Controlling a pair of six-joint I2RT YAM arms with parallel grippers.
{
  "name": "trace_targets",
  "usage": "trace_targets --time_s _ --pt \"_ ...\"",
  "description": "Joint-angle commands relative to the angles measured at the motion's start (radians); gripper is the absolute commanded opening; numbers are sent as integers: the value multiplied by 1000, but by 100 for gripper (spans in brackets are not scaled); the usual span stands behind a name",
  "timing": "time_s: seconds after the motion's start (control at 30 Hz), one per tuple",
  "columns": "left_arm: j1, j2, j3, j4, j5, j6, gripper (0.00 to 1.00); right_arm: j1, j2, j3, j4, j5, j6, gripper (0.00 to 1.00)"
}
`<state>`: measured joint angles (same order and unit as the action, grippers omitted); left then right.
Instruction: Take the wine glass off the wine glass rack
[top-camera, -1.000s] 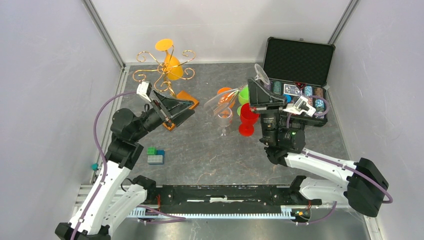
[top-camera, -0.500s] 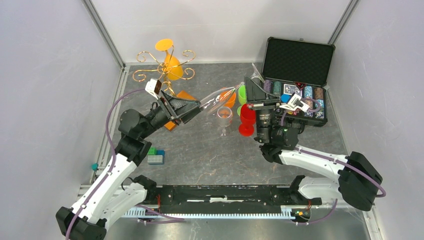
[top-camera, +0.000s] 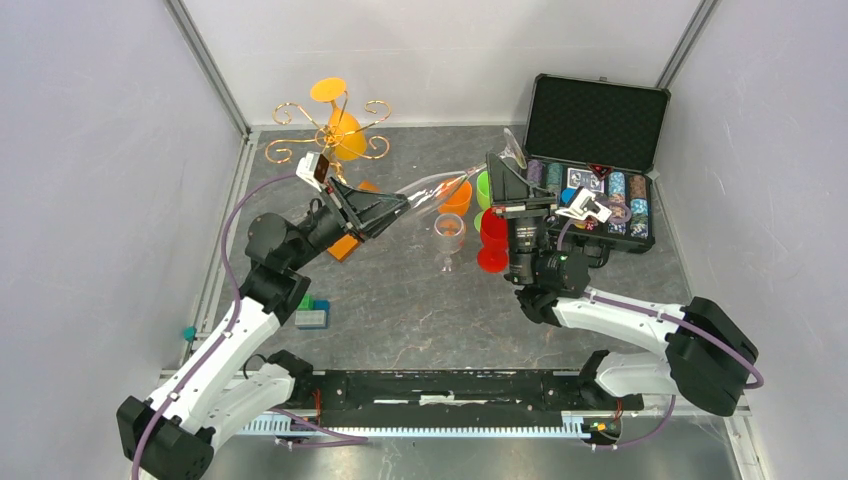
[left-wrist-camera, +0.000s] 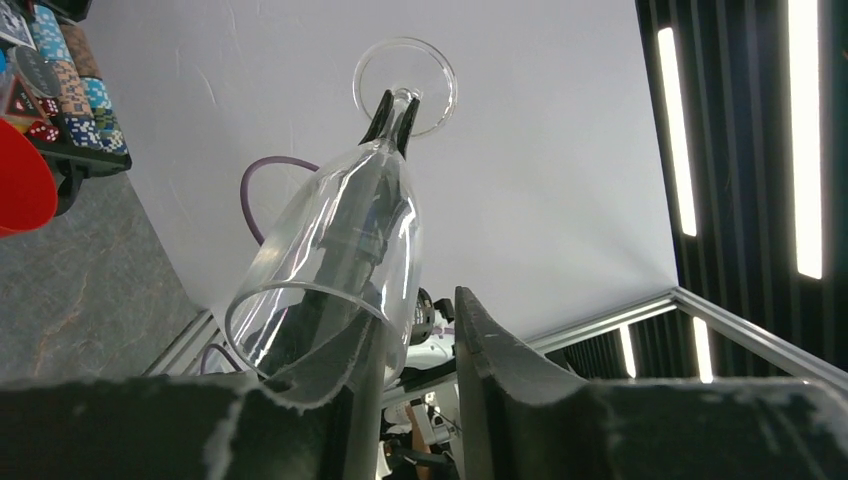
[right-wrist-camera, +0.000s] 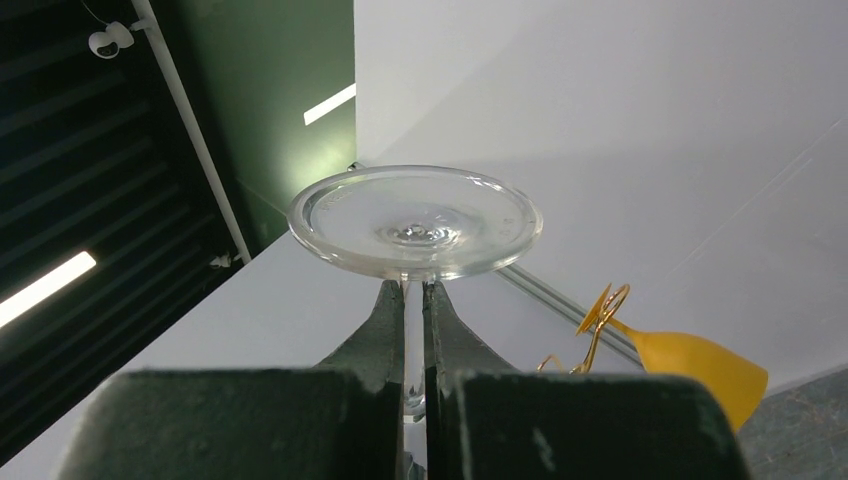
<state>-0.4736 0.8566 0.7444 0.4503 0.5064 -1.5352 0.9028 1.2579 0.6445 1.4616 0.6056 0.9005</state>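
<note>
A clear wine glass (top-camera: 440, 187) hangs on its side in the air, with my right gripper (top-camera: 508, 165) shut on its stem just under the round foot (right-wrist-camera: 414, 218). Its bowl (left-wrist-camera: 335, 260) points at my left gripper (top-camera: 395, 205). The rim lies over the left finger (left-wrist-camera: 365, 400), and its edge reaches into the narrow gap beside the other finger (left-wrist-camera: 500, 390), which stands apart from the glass. At the back left stands the gold wine glass rack (top-camera: 300, 150), with a yellow-orange wine glass (top-camera: 345, 135) hanging on it. My left arm covers most of its orange base (top-camera: 345, 248).
Another clear glass (top-camera: 449, 235) stands mid-table beside a red glass (top-camera: 494, 235), an orange cup (top-camera: 456, 196) and a green cup (top-camera: 487, 188). An open black case of poker chips (top-camera: 600, 150) lies at the back right. Coloured blocks (top-camera: 310, 312) sit near the left arm.
My left arm has reached right to the clear glass and its jaws have narrowed from wide open. My right gripper has turned the glass so its bowl points left.
</note>
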Motion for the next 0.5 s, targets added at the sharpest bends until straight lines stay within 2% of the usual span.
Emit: trace_targets --time_s 0.0,0.27,0.47 --pt "-9 -7 36 63 -31 -30 30 8 9 -25 121 -28 8 0" --pt "-10 -15 57 -31 -48 4 3 8 -2 -35 109 -36 1 0" --pt "-10 -18 93 -91 -59 69 2 7 -18 -48 85 -40 -2 2"
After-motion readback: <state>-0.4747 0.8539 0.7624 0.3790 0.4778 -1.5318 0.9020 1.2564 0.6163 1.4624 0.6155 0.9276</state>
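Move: Between the left hand's half-open fingers lies the near rim of the clear wine glass; the glass's middle is about 9 cm to that hand's right, 4 cm ahead and 2 cm higher. From the right hand, already gripping its stem by the foot, that middle is some 6 cm left, 3 cm back and 1 cm lower. About 28 cm below the left hand stand the standing clear glass (3 cm ahead, 8 right), orange glass (9 ahead, 10 right) and red glass (5 ahead, 18 right). Closing from roughly a third open to nearly shut, the left fingers pinch the clear glass's bowl at its rim, one finger inside and one outside, while that hand barely shifts and tips down slightly. The right hand keeps its pinch on the stem next to the foot and sinks about 1 cm. ##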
